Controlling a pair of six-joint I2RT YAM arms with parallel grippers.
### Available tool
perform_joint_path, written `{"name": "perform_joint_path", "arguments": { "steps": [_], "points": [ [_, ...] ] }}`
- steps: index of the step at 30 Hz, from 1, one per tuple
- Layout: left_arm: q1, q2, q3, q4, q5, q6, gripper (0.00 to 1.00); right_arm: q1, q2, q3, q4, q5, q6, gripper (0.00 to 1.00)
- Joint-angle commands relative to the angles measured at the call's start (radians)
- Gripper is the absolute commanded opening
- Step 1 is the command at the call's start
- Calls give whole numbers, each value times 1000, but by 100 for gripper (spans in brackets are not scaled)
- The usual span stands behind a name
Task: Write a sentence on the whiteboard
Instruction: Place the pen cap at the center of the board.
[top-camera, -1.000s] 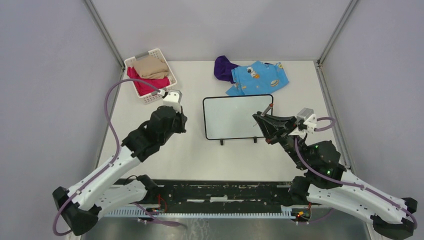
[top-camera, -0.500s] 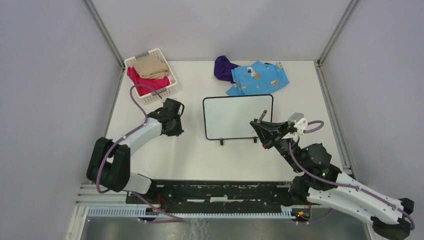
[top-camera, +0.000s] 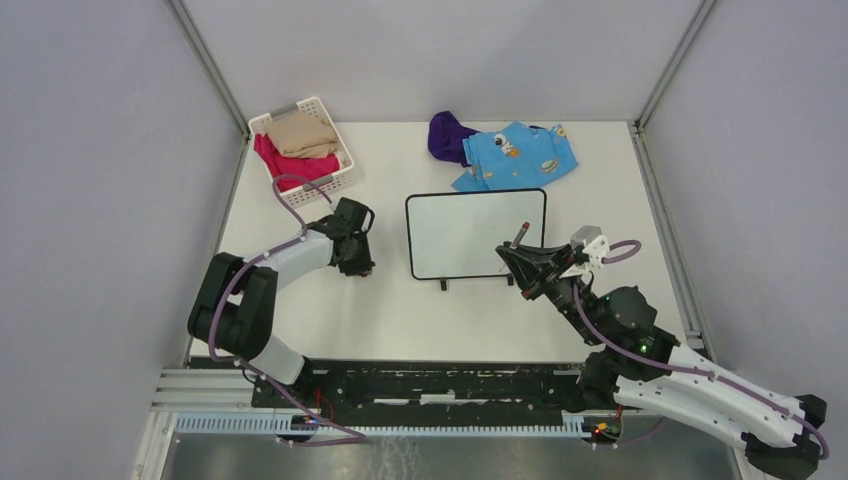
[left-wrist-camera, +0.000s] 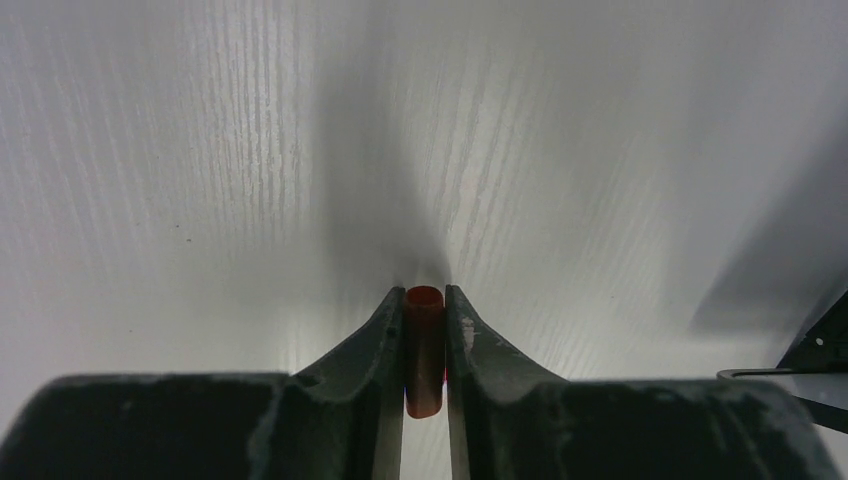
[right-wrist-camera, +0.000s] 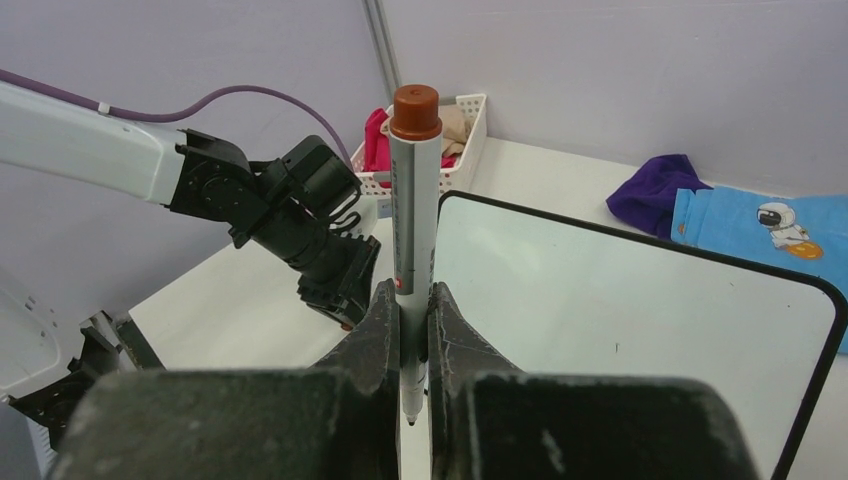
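The whiteboard (top-camera: 475, 235) stands propped up mid-table with a black frame, and its face (right-wrist-camera: 620, 310) is blank; no sentence shows on it. My right gripper (top-camera: 510, 262) hovers at the board's near right corner. It (right-wrist-camera: 412, 300) is shut on a grey marker (right-wrist-camera: 412, 180), which stands upright with its brown end up and its bare tip pointing down. My left gripper (top-camera: 362, 268) is low over the table, left of the board. Its jaws (left-wrist-camera: 424, 300) are opening around a small red marker cap (left-wrist-camera: 424, 345), right above the white tabletop.
A white slatted basket (top-camera: 300, 150) with red and tan cloths stands at the back left. A blue printed garment (top-camera: 518, 155) and a purple cloth (top-camera: 447, 135) lie behind the board. The black rail (top-camera: 440, 385) runs along the near edge.
My left arm has folded back and lowered its gripper with the cap toward the table, left of the board. My right gripper has drifted slightly left with the marker.
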Motion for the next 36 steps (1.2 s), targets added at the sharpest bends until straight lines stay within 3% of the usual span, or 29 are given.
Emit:
{"name": "perform_joint_path", "arguments": {
  "steps": [1, 6, 11, 16, 20, 22, 25, 28, 31, 36],
  "points": [
    [0, 28, 16, 39, 26, -25, 27, 0, 9, 21, 16, -4, 12, 0],
    [0, 37, 14, 43, 35, -26, 29, 0, 12, 28, 10, -6, 11, 0],
    [-2, 26, 12, 44, 40, -28, 39, 1, 9, 32, 3, -6, 8, 0],
    [-1, -91, 23, 15, -31, -45, 61, 0, 5, 45, -10, -9, 7, 0],
    [-2, -278, 46, 1, -98, -50, 82, 0, 6, 58, -6, -20, -1, 0],
    [-5, -399, 40, 43, -88, -22, 86, 0, 4, 56, 13, -25, -8, 0],
    [-8, -588, -1, 166, 18, 31, 99, -1, -6, 37, 85, -42, -18, 0],
    [-8, -721, -39, 299, 154, 80, 100, 0, -3, 16, 164, -72, -13, 0],
    [-13, -755, -35, 341, 206, 92, 100, 0, 27, 12, 217, -93, -1, 0],
    [-33, -739, -102, 640, 701, 19, 100, 0, 71, -15, 358, -149, 47, 0]
  ]
}}
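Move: Between the left fingertips, down at the table, sits the pen cap, its middle about 1 cm below the left hand point and otherwise level with it. The whiteboard's middle lies some 26 cm to that hand's right and 9 cm farther out, 1 cm lower; the laundry basket stands roughly 33 cm ahead and 20 cm left, 2 cm up. From the right hand, the cap is about 28 cm left, 10 cm ahead and 31 cm below. Opening wide from a narrow gap, the left fingers let go of the pen cap at the table while the hand eases about 1 cm right; then the hand lifts fast, some 30 cm straight up away from the cap, tipping up from its downward point and drifting right near the top. The right hand keeps its pinch on the marker and rises about 4 cm late on. ##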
